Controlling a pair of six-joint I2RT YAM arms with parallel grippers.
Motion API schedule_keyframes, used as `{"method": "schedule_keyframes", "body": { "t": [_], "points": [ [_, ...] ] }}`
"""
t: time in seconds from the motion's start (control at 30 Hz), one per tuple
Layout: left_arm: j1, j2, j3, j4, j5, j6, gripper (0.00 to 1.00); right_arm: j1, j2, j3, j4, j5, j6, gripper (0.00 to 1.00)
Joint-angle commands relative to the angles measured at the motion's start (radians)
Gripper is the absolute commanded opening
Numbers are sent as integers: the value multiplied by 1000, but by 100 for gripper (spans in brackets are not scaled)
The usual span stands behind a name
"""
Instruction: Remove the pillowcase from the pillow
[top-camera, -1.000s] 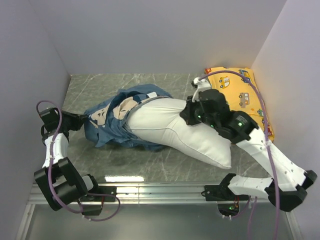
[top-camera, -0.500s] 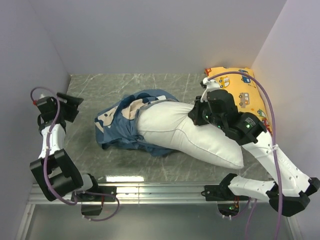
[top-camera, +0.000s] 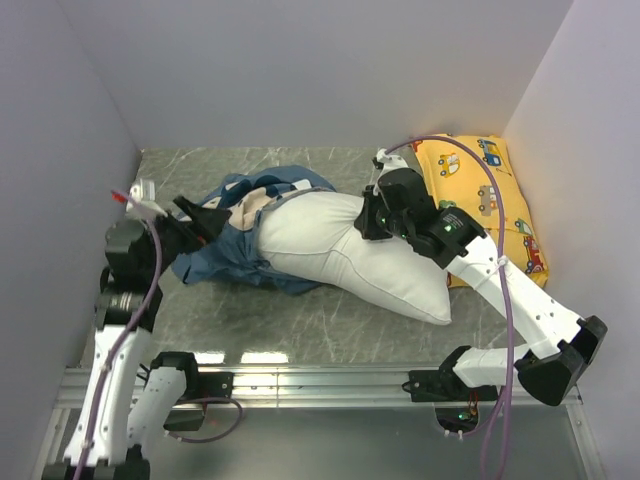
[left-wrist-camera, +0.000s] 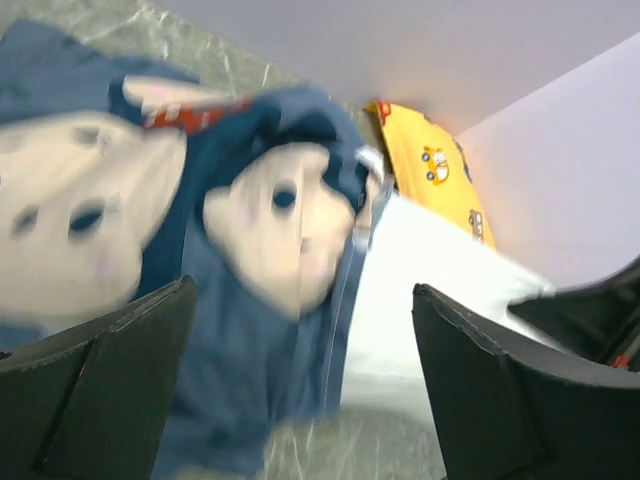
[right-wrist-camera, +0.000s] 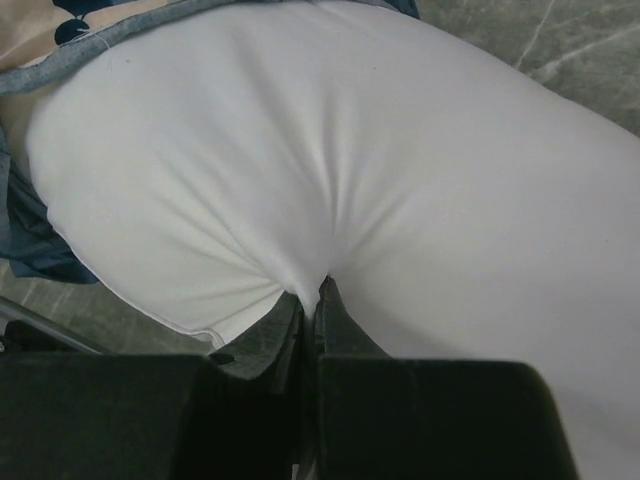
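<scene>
The white pillow lies slantwise in the middle of the table, its left end still inside the bunched blue pillowcase. My right gripper is shut on a pinch of pillow fabric at the pillow's upper right side; in the right wrist view the pillow puckers into the right gripper. My left gripper is open at the pillowcase's left edge. In the left wrist view the left gripper frames the pillowcase and the pillow, with nothing between its fingers.
A yellow car-print pillow leans in the back right corner, just behind my right arm. Grey walls close in the table on the left, back and right. A metal rail runs along the near edge.
My left gripper opened and let go of the pillowcase, swung back toward the left wall, then returned to the pillowcase's left edge. The right gripper shifted the pillow right, then back left.
</scene>
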Motion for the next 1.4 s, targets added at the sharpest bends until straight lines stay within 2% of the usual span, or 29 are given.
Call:
{"method": "schedule_keyframes", "body": {
  "t": [0.0,0.13,0.3,0.47,0.6,0.7,0.77,0.8,0.83,0.87,0.97,1.0,1.1,1.23,1.37],
  "points": [
    [-53,-130,-78,-161,-186,-34,95,-9,-3,101,133,5,28,0],
    [-76,-305,-153,-229,-238,-92,94,-6,18,123,125,5,25,0],
    [-76,-331,-236,-224,-202,-138,97,-8,20,129,125,22,28,0],
    [-77,-325,-349,-45,-85,-172,99,-8,11,111,125,23,35,0],
    [-82,-311,-386,37,-76,-189,99,-6,0,101,120,25,35,0],
    [-82,-310,-421,176,-54,-206,97,-6,-3,95,126,12,39,0],
    [-83,-244,-437,228,-28,-212,85,-6,-5,91,129,3,40,0],
    [-83,-216,-438,298,5,-213,70,-6,-8,91,131,2,39,0],
    [-83,-186,-449,328,12,-213,61,-6,-8,91,131,-3,39,0],
    [-83,-178,-447,348,6,-215,38,-6,-11,91,128,-4,37,0],
    [-83,-145,-400,348,-24,-181,13,-2,-18,83,128,-27,32,0],
    [-83,-142,-380,333,-43,-155,0,-2,-22,81,126,-35,31,0],
    [-83,-196,-281,214,-108,-97,0,12,-31,80,126,-60,22,0],
    [-83,-291,-19,-22,-256,18,1,32,-48,94,116,-122,9,0],
    [-83,-257,157,-61,-226,92,1,87,-66,127,123,-233,9,0]
  ]
}}
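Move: The middle of the bunched pillowcase lies about 6 cm ahead of the open left hand, 10 cm to its right and 19 cm below, with nearer folds bulging up almost under the fingers. The pillow runs out of it, its middle some 37 cm right of that hand, about level and 17 cm down. From the right hand, already pinching the pillow, the case is roughly 35 cm left, 7 cm farther out and 16 cm lower; the yellow pillow sits 30 cm right and 16 cm ahead. Bring the left gripper, wide open, back 6 cm and down about 12 cm, fingertips tipping down, then ease forward into the near folds of the pillowcase and shut on them. With the cloth pinched, haul it up some 15 cm and a little back, tilting the fingers up again. Keep the right gripper shut on the pillow, nearly still until it drifts a few centimetres left and back at the end. ##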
